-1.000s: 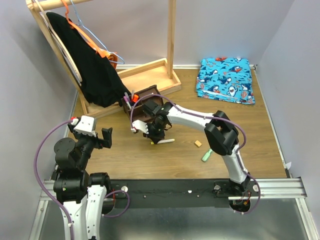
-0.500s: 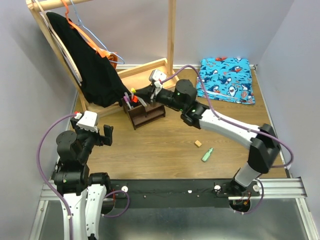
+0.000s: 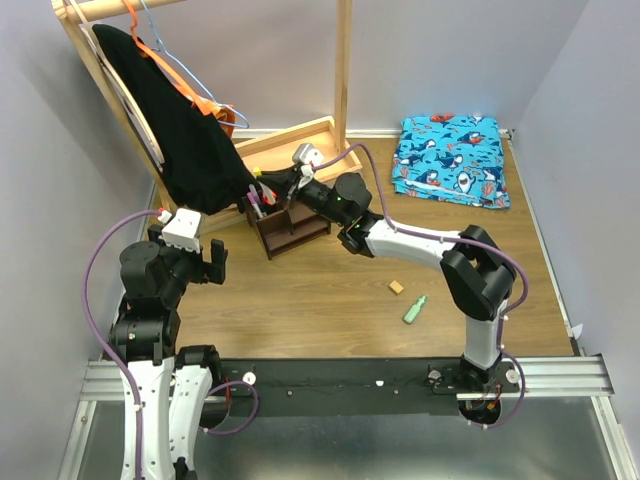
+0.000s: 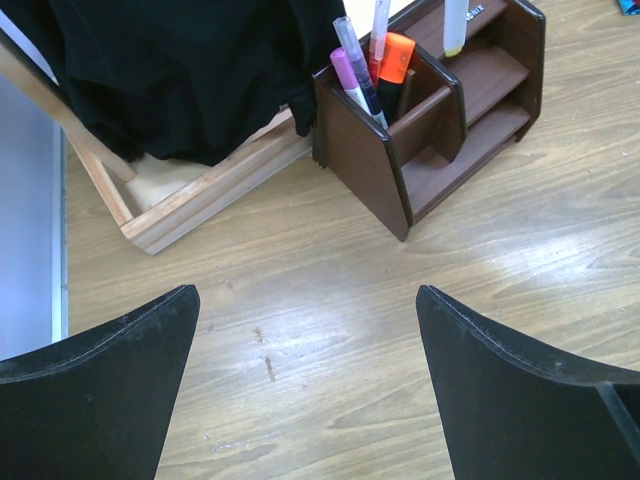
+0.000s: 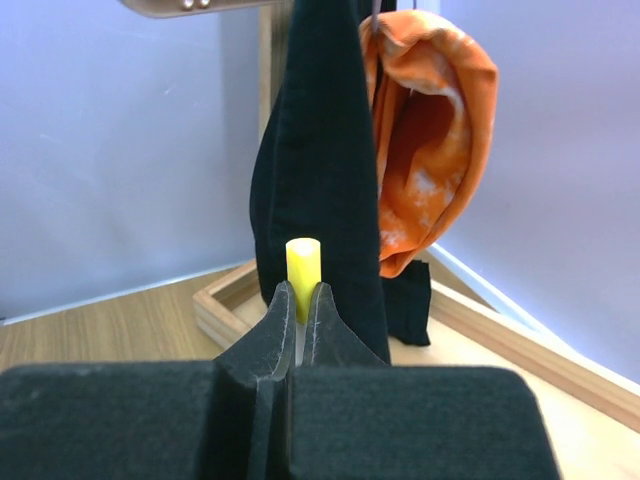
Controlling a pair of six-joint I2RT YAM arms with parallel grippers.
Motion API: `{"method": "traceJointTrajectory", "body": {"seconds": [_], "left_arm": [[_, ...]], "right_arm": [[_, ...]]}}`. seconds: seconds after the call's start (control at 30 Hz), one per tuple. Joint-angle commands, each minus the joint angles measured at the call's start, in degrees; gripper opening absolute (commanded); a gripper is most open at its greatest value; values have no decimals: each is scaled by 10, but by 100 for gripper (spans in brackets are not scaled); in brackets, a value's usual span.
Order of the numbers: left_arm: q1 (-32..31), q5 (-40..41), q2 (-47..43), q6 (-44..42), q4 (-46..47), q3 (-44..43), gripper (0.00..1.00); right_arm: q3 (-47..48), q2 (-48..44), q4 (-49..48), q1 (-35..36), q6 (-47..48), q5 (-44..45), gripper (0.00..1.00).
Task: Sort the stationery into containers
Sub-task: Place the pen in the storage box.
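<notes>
The dark brown organiser stands in front of the rack base. Its left compartment holds a purple-grey pen, a pink-white pen and an orange-black marker. My right gripper is above the organiser's back, shut on the yellow-white pen. The pen's yellow end sticks out past the fingers. A tan eraser and a mint-green highlighter lie on the table to the right. My left gripper hovers open and empty over bare wood, left of the organiser.
A pale wooden rack frame with a hanging black garment and an orange hanger stands right behind the organiser. An orange cloth hangs beside the garment. A folded blue shark-print cloth lies at the back right.
My right arm has lifted the yellow-white pen off the table in front of the organiser and carried it back over the organiser. The left arm has shifted slightly.
</notes>
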State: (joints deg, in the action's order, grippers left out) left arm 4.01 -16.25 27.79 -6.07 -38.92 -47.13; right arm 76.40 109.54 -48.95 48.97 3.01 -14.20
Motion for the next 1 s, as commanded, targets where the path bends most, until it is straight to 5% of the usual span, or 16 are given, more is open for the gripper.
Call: {"method": "traceJointTrajectory", "body": {"seconds": [0.0,0.97], "left_arm": [[0,16,9,6,13,-6,99],[0,31,36,-4,16,-12,99]], "right_arm": [[23,30,-54,-12,-18,6,1],[39,121,-48,-25,-42,-13,1]]}}
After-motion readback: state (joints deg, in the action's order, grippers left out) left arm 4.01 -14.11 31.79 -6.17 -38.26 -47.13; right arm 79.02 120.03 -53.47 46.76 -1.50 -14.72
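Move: The storage box's pen compartment lies about 4 cm ahead of the right hand, 1 cm to its left and some 20 cm below. In that compartment the orange marker stands about 5 cm ahead and 4 cm left of the hand, the purple marker about 4 cm ahead and 7 cm left; the box's open shelves are level with the hand and roughly 6 cm to its right. From the left hand the compartment is some 17 cm ahead, 13 cm to the right and 16 cm below. Ease the right gripper, still pinching the pen upright near its top, about 2 cm forward over the storage box, then sink it some 6.5 cm while drifting a little farther forward, so the pen's lower end goes down into the compartment beside the orange marker. Slow to a stop there and keep the fingers shut. ##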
